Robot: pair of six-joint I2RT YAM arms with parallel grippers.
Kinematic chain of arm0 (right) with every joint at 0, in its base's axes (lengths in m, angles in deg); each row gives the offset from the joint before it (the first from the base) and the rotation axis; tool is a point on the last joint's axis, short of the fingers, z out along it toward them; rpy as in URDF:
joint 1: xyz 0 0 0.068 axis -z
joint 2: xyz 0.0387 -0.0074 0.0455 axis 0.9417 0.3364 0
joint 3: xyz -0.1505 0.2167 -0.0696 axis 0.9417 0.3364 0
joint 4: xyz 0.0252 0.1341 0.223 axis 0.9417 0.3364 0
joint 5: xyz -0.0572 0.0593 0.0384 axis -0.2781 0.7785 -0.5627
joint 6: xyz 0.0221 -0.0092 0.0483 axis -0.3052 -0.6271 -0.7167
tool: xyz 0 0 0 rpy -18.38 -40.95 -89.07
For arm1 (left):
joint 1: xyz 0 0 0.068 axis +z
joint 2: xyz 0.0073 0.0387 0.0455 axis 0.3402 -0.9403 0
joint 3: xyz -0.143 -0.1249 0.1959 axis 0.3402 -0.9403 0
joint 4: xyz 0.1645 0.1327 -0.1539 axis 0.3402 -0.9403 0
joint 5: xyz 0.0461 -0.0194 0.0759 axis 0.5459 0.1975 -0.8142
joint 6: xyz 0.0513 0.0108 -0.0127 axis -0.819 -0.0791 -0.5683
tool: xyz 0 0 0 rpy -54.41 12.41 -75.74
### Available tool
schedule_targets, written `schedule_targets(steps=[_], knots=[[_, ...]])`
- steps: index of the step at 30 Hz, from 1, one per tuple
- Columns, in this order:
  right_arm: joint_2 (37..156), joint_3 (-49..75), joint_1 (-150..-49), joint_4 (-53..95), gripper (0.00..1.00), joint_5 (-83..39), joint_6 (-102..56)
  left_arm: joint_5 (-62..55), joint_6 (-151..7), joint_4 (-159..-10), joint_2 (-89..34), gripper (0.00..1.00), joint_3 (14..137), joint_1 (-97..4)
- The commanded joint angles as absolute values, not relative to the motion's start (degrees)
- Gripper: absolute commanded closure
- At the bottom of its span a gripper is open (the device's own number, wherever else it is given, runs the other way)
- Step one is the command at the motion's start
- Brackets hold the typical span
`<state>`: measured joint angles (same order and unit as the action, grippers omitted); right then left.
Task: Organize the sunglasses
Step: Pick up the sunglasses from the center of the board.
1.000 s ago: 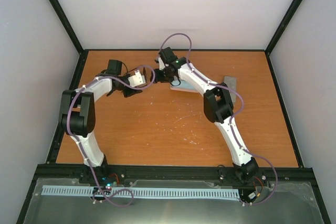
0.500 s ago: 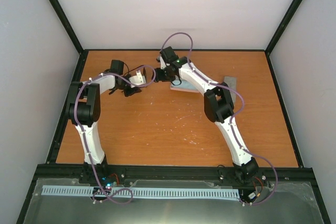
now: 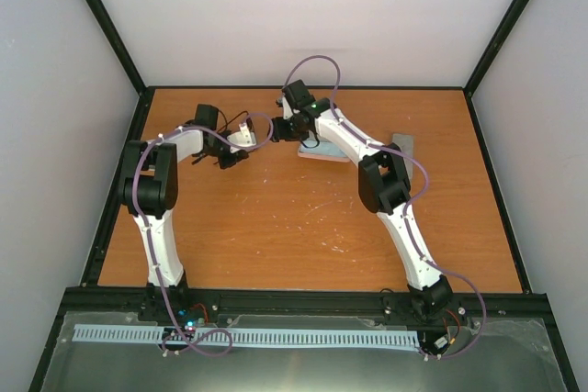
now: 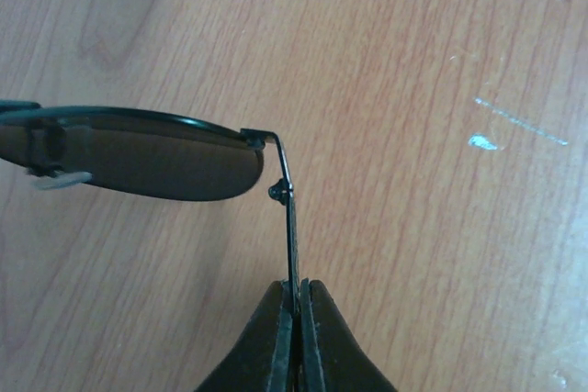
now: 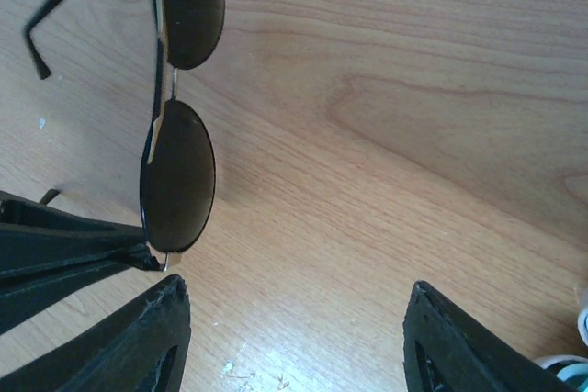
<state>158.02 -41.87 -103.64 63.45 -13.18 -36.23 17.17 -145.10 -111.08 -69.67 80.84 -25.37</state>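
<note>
Dark-framed sunglasses point(image 4: 138, 153) with brown lenses lie at the back of the wooden table point(image 3: 276, 227). My left gripper point(image 4: 296, 286) is shut on the thin temple arm point(image 4: 290, 227), just behind the hinge. In the right wrist view the same sunglasses point(image 5: 179, 167) show at the upper left, with their other temple arm point(image 5: 55, 6) folded out. My right gripper point(image 5: 294, 300) hovers open over bare wood beside the nearer lens, and nothing is between its fingers point(image 5: 152, 328). The left gripper's black fingers point(image 5: 55, 254) meet the frame's corner there. In the top view the two grippers point(image 3: 231, 155) point(image 3: 276, 130) face each other.
A flat pale item point(image 3: 317, 152) lies partly under the right forearm. A grey case point(image 3: 402, 145) sits to its right, near the right elbow. Black frame rails point(image 3: 138, 135) and white walls border the table. Pale scuffs point(image 3: 317, 204) mark the middle.
My left gripper has shut on the temple arm. The left arm's elbow has drawn in toward the table. The right arm has barely moved.
</note>
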Motion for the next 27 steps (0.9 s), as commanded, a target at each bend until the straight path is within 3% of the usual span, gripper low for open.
schedule_targets(steps=[1, 13, 19, 27], knots=[[155.20, -42.25, -103.27, 61.88, 0.37, -12.52, -36.40, 21.80, -143.85, -112.92, -67.48, 0.99, 81.17, -25.75], [153.87, -42.20, -102.89, 61.28, 0.35, -8.95, -35.26, 28.81, -142.11, -120.50, -62.81, 0.99, 80.14, -28.23], [149.33, -35.82, -102.47, 55.75, 0.34, -6.87, -37.57, 29.44, -141.96, -122.77, -62.66, 0.99, 80.58, -28.49], [147.57, -33.50, -102.71, 59.87, 0.36, -5.33, -34.58, 30.89, -141.95, -125.94, -64.32, 0.99, 82.51, -28.74]])
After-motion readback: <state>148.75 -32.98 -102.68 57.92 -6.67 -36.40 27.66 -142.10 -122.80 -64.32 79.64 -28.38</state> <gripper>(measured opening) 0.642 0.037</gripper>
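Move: The left fingers are already shut on the sunglasses' near temple; the lenses stand about 4 cm ahead and 5 cm to the right of that hand, nearly level with it. The open case lies some 24 cm to its right and 2 cm farther out. From the open right hand, the lenses are about 7 cm left, level fore and aft, and 5 cm lower; the case is roughly 13 cm right, 1 cm back and 6 cm lower. Back, right and up together, the left hand draws the sunglasses off the board by the pinched temple, then stops rising and eases on mostly backward, about 6 cm back in all, while tilting some 15 degrees. The right hand first stays nearly still, then rises about 5 cm with its fingers open and empty. ##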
